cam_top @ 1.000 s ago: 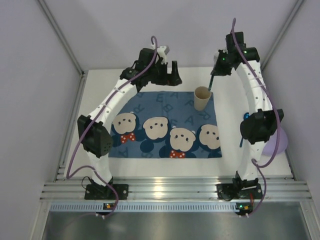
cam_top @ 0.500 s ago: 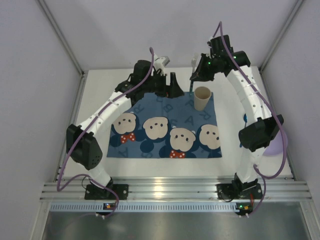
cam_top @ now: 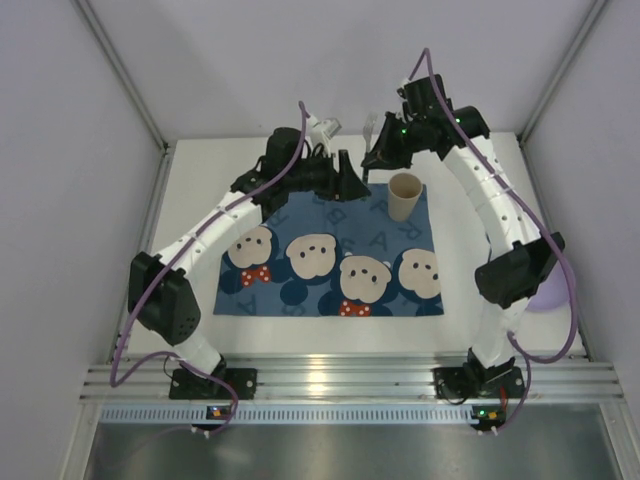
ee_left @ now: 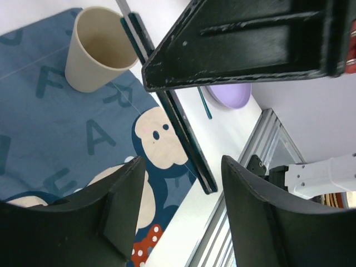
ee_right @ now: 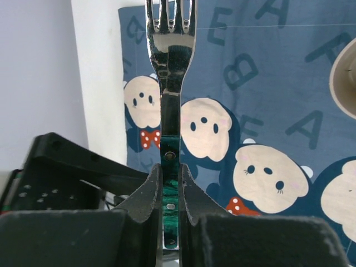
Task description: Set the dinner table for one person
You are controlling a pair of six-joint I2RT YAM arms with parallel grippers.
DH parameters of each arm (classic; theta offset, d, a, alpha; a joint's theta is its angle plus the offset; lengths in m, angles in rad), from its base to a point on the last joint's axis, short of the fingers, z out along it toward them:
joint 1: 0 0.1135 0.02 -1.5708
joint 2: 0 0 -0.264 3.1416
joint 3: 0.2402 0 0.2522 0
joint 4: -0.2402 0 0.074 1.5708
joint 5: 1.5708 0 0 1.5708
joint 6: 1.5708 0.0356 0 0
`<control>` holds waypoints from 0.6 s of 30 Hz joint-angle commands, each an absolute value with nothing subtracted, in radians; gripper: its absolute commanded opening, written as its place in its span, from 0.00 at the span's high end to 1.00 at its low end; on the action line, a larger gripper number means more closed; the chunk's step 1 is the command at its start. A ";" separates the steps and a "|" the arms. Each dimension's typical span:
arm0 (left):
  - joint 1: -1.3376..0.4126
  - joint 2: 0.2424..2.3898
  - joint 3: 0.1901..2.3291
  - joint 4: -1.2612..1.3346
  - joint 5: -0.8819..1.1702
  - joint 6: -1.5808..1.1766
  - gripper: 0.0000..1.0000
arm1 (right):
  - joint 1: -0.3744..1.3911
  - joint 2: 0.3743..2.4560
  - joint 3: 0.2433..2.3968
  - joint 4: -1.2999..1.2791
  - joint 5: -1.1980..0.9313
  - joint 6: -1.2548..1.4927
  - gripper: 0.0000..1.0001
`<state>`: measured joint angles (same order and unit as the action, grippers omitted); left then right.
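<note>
A fork (ee_right: 170, 67) with a green handle is held upright over the blue bear-face mat (ee_right: 267, 83), with my right gripper (ee_right: 169, 169) shut on its handle. From above, the right gripper (cam_top: 378, 155) and the left gripper (cam_top: 345, 178) meet over the mat's (cam_top: 330, 250) far edge. In the left wrist view the fork's handle (ee_left: 178, 122) runs edge-on down between my left gripper's (ee_left: 182, 164) open jaws, touching neither finger. The white dinner table (cam_top: 200, 170) lies under the mat. A beige cup (cam_top: 404, 195) stands upright on the mat's far right corner.
A lilac bowl (cam_top: 555, 290) sits at the table's right edge, partly behind the right arm, with a thin teal utensil (ee_left: 204, 103) beside it. The ribbed aluminium rail (cam_top: 330, 380) runs along the near edge. Grey walls close in the back and sides.
The right arm has swung left carrying the fork. The left arm has reached right until its jaws straddle the fork's handle, and they have narrowed.
</note>
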<state>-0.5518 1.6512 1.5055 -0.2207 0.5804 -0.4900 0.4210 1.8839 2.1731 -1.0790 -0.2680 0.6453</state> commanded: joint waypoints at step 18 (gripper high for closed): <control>-0.549 1.580 1.413 -0.113 0.542 -0.535 1.00 | 0.500 1.877 2.253 -1.023 -0.422 0.690 0.98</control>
<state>-0.5503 1.6390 1.4441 -0.1856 0.5587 -0.5373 0.4381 1.8767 2.1838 -1.0424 -0.2886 0.6655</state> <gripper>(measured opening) 0.145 0.054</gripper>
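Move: The fork is already held in the right hand, tines up and forward; its handle end hangs about 5 cm back, 1 cm left and 4 cm below that hand. From the left hand, the handle end is between the open fingers, about 1 cm back and 1 cm right, at the same height. The cup stands roughly 10 cm ahead, 13 cm right and 24 cm below; the placemat's middle is level ahead, 7 cm left and 29 cm below. The left fingers shut on the lower end of the fork's handle and pinch it, the hand sinking about 1.5 cm as they close, then holding there. The right hand keeps its own grip higher on the handle and eases some 1.5 cm up and about as far to the left, towards the left hand, with hardly any wrist turn. ##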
